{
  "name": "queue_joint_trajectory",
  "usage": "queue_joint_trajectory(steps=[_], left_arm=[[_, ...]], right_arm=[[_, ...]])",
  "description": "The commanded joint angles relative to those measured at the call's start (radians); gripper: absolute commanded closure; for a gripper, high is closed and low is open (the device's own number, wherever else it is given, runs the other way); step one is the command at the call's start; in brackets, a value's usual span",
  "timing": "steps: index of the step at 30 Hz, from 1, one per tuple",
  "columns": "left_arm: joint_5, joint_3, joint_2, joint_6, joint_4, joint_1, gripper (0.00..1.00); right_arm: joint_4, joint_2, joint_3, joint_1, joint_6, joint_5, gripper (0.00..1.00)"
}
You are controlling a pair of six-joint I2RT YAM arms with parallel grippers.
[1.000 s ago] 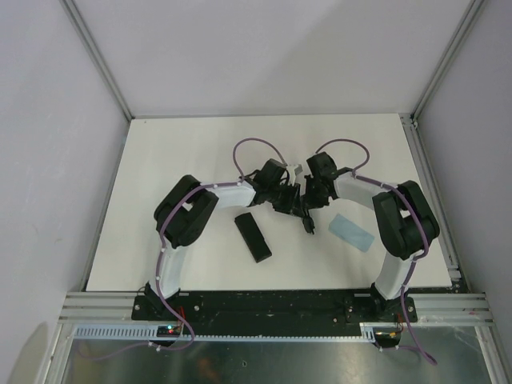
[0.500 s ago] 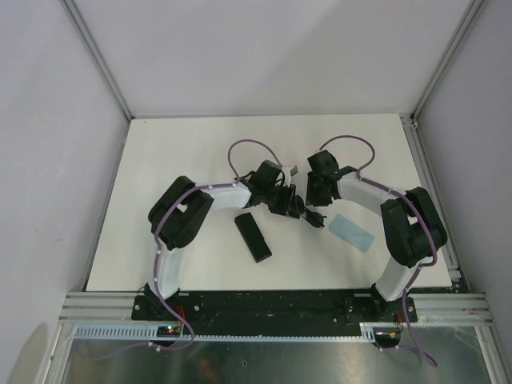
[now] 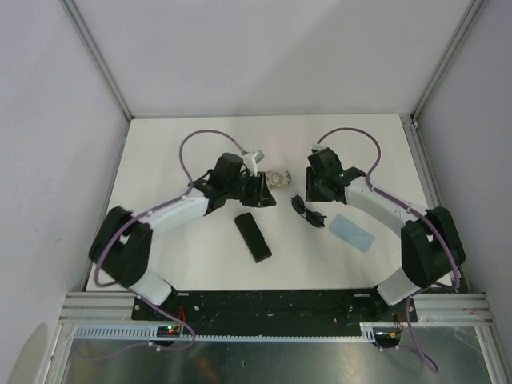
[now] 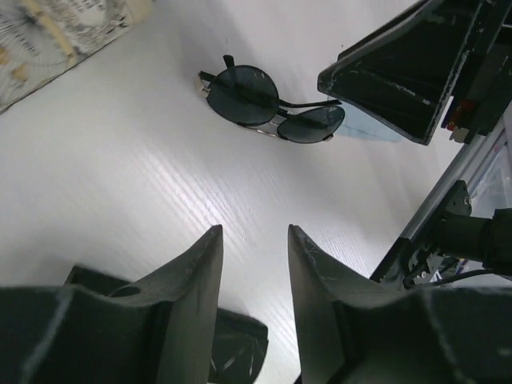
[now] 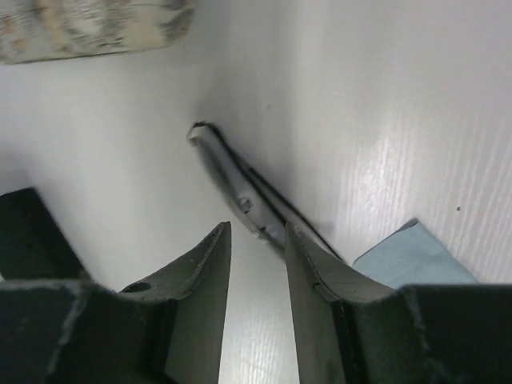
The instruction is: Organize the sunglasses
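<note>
The thin wire-framed sunglasses [image 3: 309,213] with dark rounded lenses lie folded on the white table [image 3: 192,152], free of both grippers. The left wrist view shows them [image 4: 268,106] ahead of my left gripper [image 4: 254,232], which is open and empty. My left gripper [image 3: 264,194] sits left of the glasses, beside the beige case. My right gripper [image 3: 315,192] hangs just behind the glasses. In the right wrist view they [image 5: 237,194] lie edge-on just past my right gripper [image 5: 258,228], whose jaws stand open with nothing between them.
A beige patterned oval case [image 3: 278,178] lies between the two grippers at the back. A black oblong case [image 3: 253,236] lies nearer the front, left of the glasses. A pale blue cloth [image 3: 352,232] lies to their right.
Both arms have drawn apart. The right gripper has opened and the wire sunglasses now lie on the table. The left arm swung left, uncovering the beige case.
</note>
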Motion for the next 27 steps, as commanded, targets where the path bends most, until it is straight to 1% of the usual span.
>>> queue_joint_trajectory(steps=[1,5,8,9,10,15,19,22,27], left_arm=[[-0.088,-0.123,-0.176,-0.024,-0.015,0.019,0.50],[-0.206,-0.267,-0.327,-0.105,-0.015,0.020,0.27],[-0.301,-0.357,-0.421,-0.174,-0.014,0.019,0.09],[-0.334,-0.383,-0.446,-0.197,-0.014,0.019,0.05],[-0.355,-0.410,-0.469,-0.232,-0.014,0.018,0.03],[-0.474,-0.488,-0.519,-0.402,-0.014,0.013,0.01],[-0.517,-0.514,-0.500,-0.528,-0.015,0.002,0.00],[-0.554,-0.494,-0.445,-0.578,-0.014,-0.019,0.00],[-0.595,-0.433,-0.323,-0.629,-0.013,-0.067,0.01]], right_arm=[[0.012,-0.082,0.003,0.083,-0.011,0.025,0.62],[0.054,-0.075,0.001,0.204,0.028,0.029,0.66],[0.097,-0.054,-0.011,0.270,0.070,0.039,0.68],[0.118,-0.049,-0.023,0.290,0.089,0.041,0.69],[0.138,-0.044,-0.035,0.304,0.104,0.043,0.71],[0.269,-0.038,-0.148,0.354,0.193,0.034,0.88],[0.372,-0.020,-0.243,0.366,0.254,0.003,0.98],[0.446,0.000,-0.289,0.367,0.274,-0.027,1.00],[0.533,0.048,-0.309,0.373,0.290,-0.104,1.00]])
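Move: The black case is the target for both hands. Its middle lies about 8 cm back, 3 cm left and 10 cm below the left hand, and some 11 cm back, 19 cm left and 8 cm below the right. From the right hand, the sunglasses are about 4 cm back, 3 cm left and 8 cm down. The patterned case lies about 8 cm ahead of the left hand, 1 cm to its right and 9 cm below it. The left hand swings about 11 cm left and 5 cm back to the left side of the black case, rising slightly before sinking to finish some 7 cm lower, while its wrist turns about 40 degrees counter-clockwise and its fingers spread wide. The right hand leaves the sunglasses, going left and back after a small rise, then drops steeply with its fingers now shut, ending low on the case's right without touching it. ##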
